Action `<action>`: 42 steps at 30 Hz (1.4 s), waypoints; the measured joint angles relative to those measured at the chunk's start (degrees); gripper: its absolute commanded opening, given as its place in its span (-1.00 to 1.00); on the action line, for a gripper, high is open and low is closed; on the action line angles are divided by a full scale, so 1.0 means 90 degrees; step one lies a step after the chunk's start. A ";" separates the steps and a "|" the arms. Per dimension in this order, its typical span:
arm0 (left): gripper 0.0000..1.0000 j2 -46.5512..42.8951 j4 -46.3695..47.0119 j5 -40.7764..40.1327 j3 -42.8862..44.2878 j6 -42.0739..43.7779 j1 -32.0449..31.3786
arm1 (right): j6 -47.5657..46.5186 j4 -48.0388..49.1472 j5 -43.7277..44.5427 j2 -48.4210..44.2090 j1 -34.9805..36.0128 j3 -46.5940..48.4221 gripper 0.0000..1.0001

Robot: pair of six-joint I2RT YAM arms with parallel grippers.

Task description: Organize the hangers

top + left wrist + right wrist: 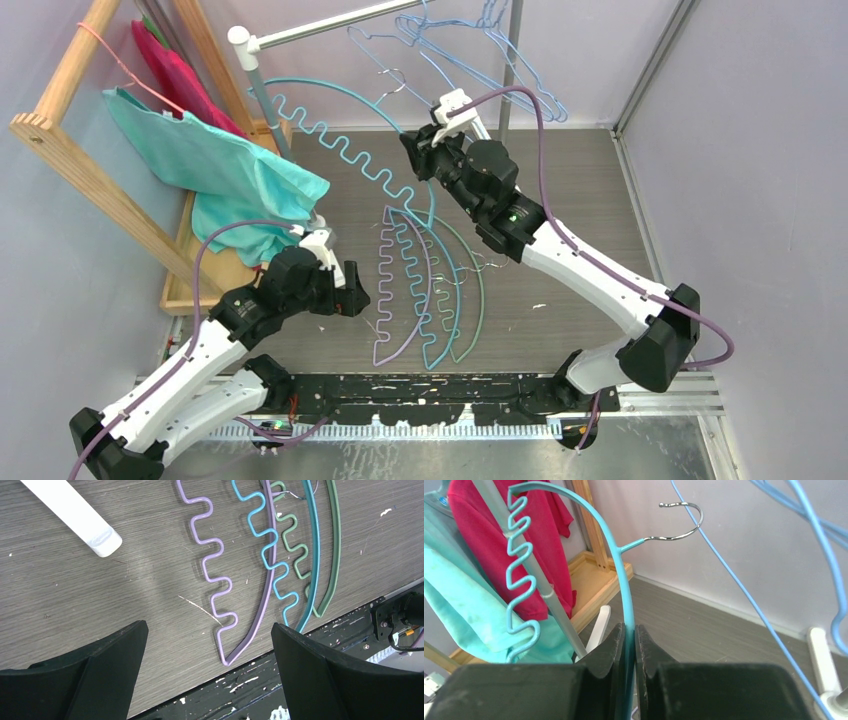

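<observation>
My right gripper [413, 148] is shut on the arch of a teal hanger [340, 143] with a wavy bar and holds it off the table, below the grey rail [320, 28]. In the right wrist view my pads [630, 628] clamp the arch [625, 580], with its metal hook [680, 527] above. Three hangers lie together on the table: lavender [405, 290], light blue [440, 300] and green [478, 290]. My left gripper [358, 290] is open and empty just left of them; in the left wrist view [210, 645] it hovers over the lavender hanger's end [215, 570]. Several blue hangers [480, 40] hang on the rail.
A wooden rack [70, 120] at the back left carries a teal cloth [220, 165], a red garment [175, 70] and a thin pink wire hanger [130, 75]. The rail's pole [262, 100] and white foot [75, 515] stand near the held hanger. A black base strip [430, 385] runs along the near edge.
</observation>
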 measured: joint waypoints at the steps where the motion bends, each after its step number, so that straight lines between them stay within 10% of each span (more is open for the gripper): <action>1: 0.96 0.0002 0.0000 0.0000 0.0000 0.0000 0.0000 | -0.0165 -0.0107 0.0131 0.0000 0.0080 0.0131 -0.94; 42: 0.96 0.0061 0.0029 0.0000 0.0000 0.0002 0.0000 | -0.3055 -0.0962 0.1576 0.1195 0.0848 0.3220 -0.98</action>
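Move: Up ahead of the right hand, which already holds the teal hanger by one shoulder with the hook upward, the free stretch of the rack's rail lies about 14 cm forward, 3 cm left and 22 cm higher. The blue hangers hang about 14 cm ahead, 11 cm right and 12 cm above the hand; the rack's left corner is some 24 cm left, 7 cm forward and 20 cm up. From the idle left hand that rail spot is roughly 30 cm ahead, 7 cm right and 47 cm up. Lifting the teal hanger towards the rail, the right hand climbs about 12 cm, easing back and a little right on the way, then swings some 4 cm forward and left as the rise ends. The wrist tips the fingers up nearly 20 degrees, with a smaller roll lowering its left side and a slight clockwise turn; the fingers keep their pinch. ##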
